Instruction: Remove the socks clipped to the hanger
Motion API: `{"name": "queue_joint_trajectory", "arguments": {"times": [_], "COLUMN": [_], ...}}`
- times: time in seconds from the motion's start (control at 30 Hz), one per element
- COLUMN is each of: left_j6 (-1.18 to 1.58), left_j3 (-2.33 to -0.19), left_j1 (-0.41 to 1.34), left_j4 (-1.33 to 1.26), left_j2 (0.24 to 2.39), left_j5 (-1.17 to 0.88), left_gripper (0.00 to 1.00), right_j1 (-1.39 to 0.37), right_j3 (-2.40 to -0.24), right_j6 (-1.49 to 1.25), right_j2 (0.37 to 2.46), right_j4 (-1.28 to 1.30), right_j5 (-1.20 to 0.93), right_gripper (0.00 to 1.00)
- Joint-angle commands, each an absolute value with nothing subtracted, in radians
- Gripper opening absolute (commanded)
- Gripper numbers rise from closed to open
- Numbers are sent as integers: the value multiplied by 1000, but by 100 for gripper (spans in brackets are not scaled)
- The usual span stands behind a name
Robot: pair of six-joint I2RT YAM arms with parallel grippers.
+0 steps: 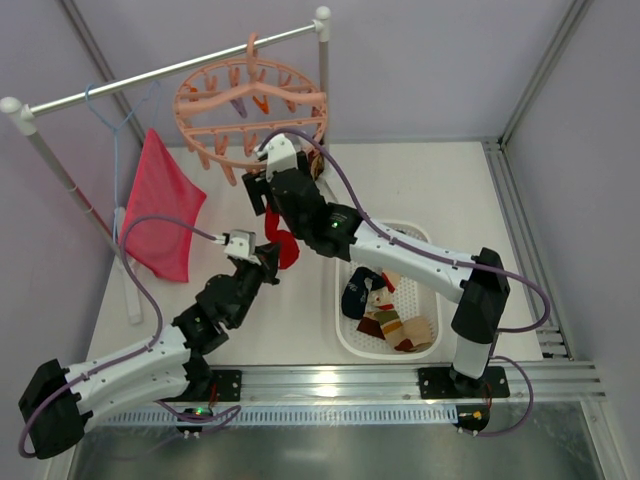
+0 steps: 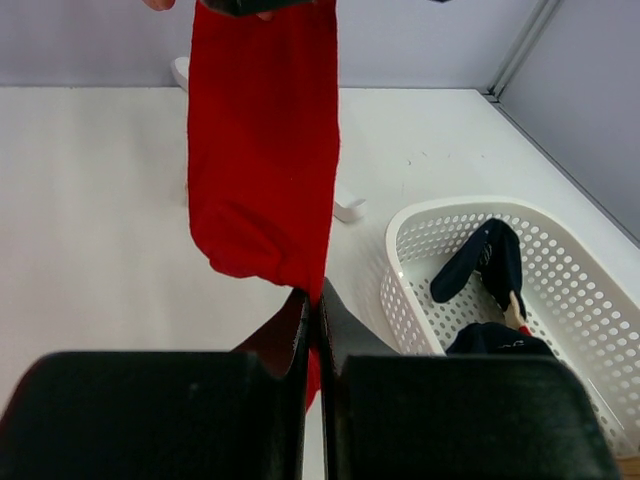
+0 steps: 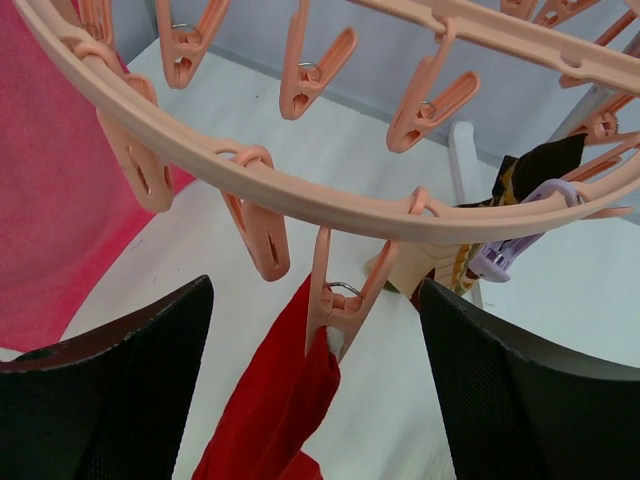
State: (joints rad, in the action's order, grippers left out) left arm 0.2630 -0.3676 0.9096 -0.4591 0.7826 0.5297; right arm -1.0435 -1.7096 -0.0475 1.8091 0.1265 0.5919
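Observation:
The salmon-pink ring hanger (image 1: 205,100) hangs from the rail at the back. A red sock (image 3: 285,400) hangs from one of its pegs (image 3: 345,300) on the near rim (image 3: 300,205). My right gripper (image 3: 315,335) stands open, one finger on each side of that peg and touching neither it nor the sock. My left gripper (image 2: 318,305) is shut on the lower edge of the red sock (image 2: 262,150), which stretches upward from it. A dark and tan sock (image 3: 540,165) is clipped further right on the ring, beside a purple peg (image 3: 510,255).
A white perforated basket (image 1: 342,325) on the table between the arms' bases holds navy socks (image 2: 480,265) and brown-tan patterned ones (image 1: 395,325). A pink-red cloth (image 1: 160,215) hangs from a light-blue wire hanger (image 1: 115,120) on the rail (image 1: 170,72) at the left.

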Motion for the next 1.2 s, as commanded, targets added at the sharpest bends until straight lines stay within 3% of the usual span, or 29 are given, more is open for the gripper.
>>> {"name": "queue_joint_trajectory", "arguments": {"times": [0.0,0.43,0.77,0.87,0.9,1.17], "left_j6": [278,278,276,275,275,272], "left_j3": [-356,-353,-348,-347,-347,-347], "left_j1": [913,913,913,913,913,913], "left_j4": [-486,-489,-497,-500,-500,-503], "left_j2": [762,758,762,764,764,773], "left_j5": [523,525,522,523,523,526], "left_gripper": [0,0,1,0,1,0], "right_j1": [-1048,-1025,-1006,-1005,-1005,-1005], "right_j3": [-1726,-1706,-1709,-1706,-1706,-1674], "right_j6": [-17,-18,-29,-34,-38,-31], "right_j2": [1801,1801,1816,1819,1821,1816], "right_j4": [34,20,32,34,34,6], "right_j5": [658,624,583,580,592,618], "right_gripper": [82,65,41,21,4,4]}}
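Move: The clothespin holding the red sock is almost between the right hand's open fingers, some 3 cm ahead, 1 cm to the right and about 1 cm higher. An empty clothespin hangs roughly 4 cm to its left and 1 cm nearer; the striped sock hangs about 9 cm ahead of the hand, 10 cm to the right and 7 cm lower. From the left hand, shut on the sock, that clothespin is about 12 cm ahead, 1 cm left and 10 cm up. The red sock's clothespin is taken between the right fingers, which go about 2 cm forward and 1 cm right onto its upright handles under the hanger rim, rising slightly and then sinking most of the way back. The fingers close from wide open to nearly shut, pinching the handles to open the jaws, while the left hand stays put, still gripping the sock below. ##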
